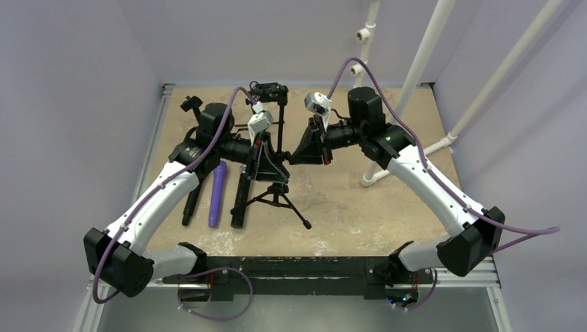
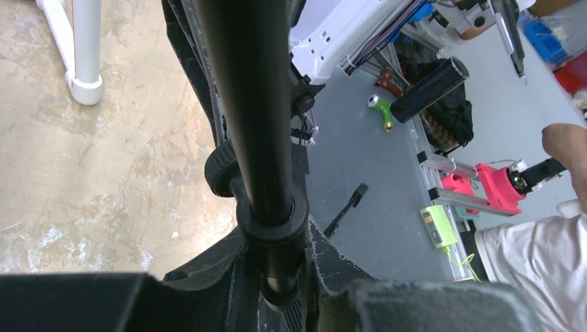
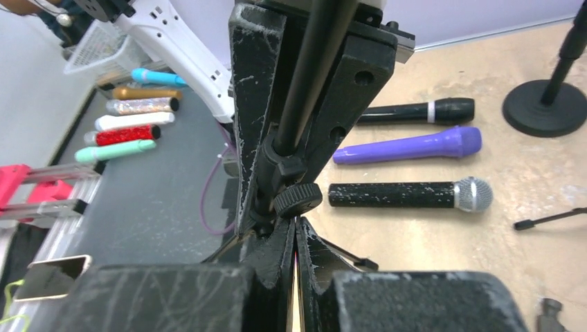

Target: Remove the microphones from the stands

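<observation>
A black tripod microphone stand (image 1: 275,197) stands mid-table, its thin pole (image 1: 281,128) rising to a black clip head (image 1: 269,90); I cannot tell whether the head holds anything. My left gripper (image 1: 266,160) is shut on the pole, which fills the left wrist view (image 2: 253,104) between the jaws (image 2: 273,238). My right gripper (image 1: 296,156) is shut and empty, its tips (image 3: 296,225) just under the stand's knob (image 3: 297,199). A black microphone with a silver head (image 3: 408,194) lies on the table beside the stand.
A purple microphone (image 1: 218,194) and a black one with a white band (image 3: 415,111) lie left of the stand. A second stand with a round base (image 3: 545,105) is behind them. White pipes (image 1: 408,97) rise at the back right.
</observation>
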{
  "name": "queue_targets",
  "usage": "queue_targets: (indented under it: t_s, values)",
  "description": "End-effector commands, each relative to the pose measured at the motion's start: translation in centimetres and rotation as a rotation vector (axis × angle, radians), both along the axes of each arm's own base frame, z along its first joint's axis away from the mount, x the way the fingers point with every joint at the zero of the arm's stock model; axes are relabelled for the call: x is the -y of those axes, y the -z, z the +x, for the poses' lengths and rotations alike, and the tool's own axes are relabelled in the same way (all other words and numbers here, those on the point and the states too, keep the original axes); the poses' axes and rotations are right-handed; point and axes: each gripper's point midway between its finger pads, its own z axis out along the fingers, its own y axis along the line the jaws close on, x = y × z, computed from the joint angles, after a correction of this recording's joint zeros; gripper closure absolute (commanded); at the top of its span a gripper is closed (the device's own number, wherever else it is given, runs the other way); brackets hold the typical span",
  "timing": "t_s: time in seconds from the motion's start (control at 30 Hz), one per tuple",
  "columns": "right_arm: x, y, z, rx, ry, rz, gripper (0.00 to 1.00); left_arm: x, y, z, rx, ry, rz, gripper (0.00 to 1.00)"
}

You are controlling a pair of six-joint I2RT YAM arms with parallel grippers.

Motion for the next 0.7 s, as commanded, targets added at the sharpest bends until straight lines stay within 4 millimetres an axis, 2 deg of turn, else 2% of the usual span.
queue_targets:
  t_s: [0.0, 0.13, 0.27, 0.43, 0.67]
  values:
    - [0.5, -1.7, 0.8, 0.198, 0.062, -0.005, 1.0, 0.4, -2.4, -0.2, 0.041, 0.033, -0.085, 1.0]
    - [0.6, -2.1, 1.2, 0.231, 0.078, -0.015, 0.99, 0.6, -2.5, -0.2, 0.016, 0.046, -0.097, 1.0]
    - [0.8, -2.2, 0.8, 0.221, 0.071, -0.013, 0.71, 0.6, -2.6, -0.3, 0.011, 0.06, -0.103, 1.0]
    - [0.8, -2.1, -0.4, 0.176, 0.02, 0.0, 0.5, 0.5, -2.4, -0.7, 0.016, 0.089, -0.107, 1.0]
    - [0.6, -2.7, -0.9, 0.155, -0.01, 0.02, 0.46, 0.3, -1.7, -1.0, 0.029, 0.099, -0.093, 1.0]
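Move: The right hand's shut fingers point left at the stand's side knob, about 3 cm to the hand's left, level fore-and-aft and 1 cm above. The stand pole runs some 4 cm left and 2 cm back of that hand; the silver-headed microphone lies about 18 cm left, 5 cm ahead and 22 cm below. From the left hand, already gripping the stand's collar, the knob is roughly 3 cm right, 2 cm ahead and 3 cm higher. Forward by about 1 cm, then most of that way back, the right hand shifts beside the knob while rolling some 8 degrees about its fingers, front side rising. Partway through, its shut fingers begin to open, ending about half open around the knob's near side. The left hand keeps its pinch on the collar, rising about 1 cm with a slight tilt. ##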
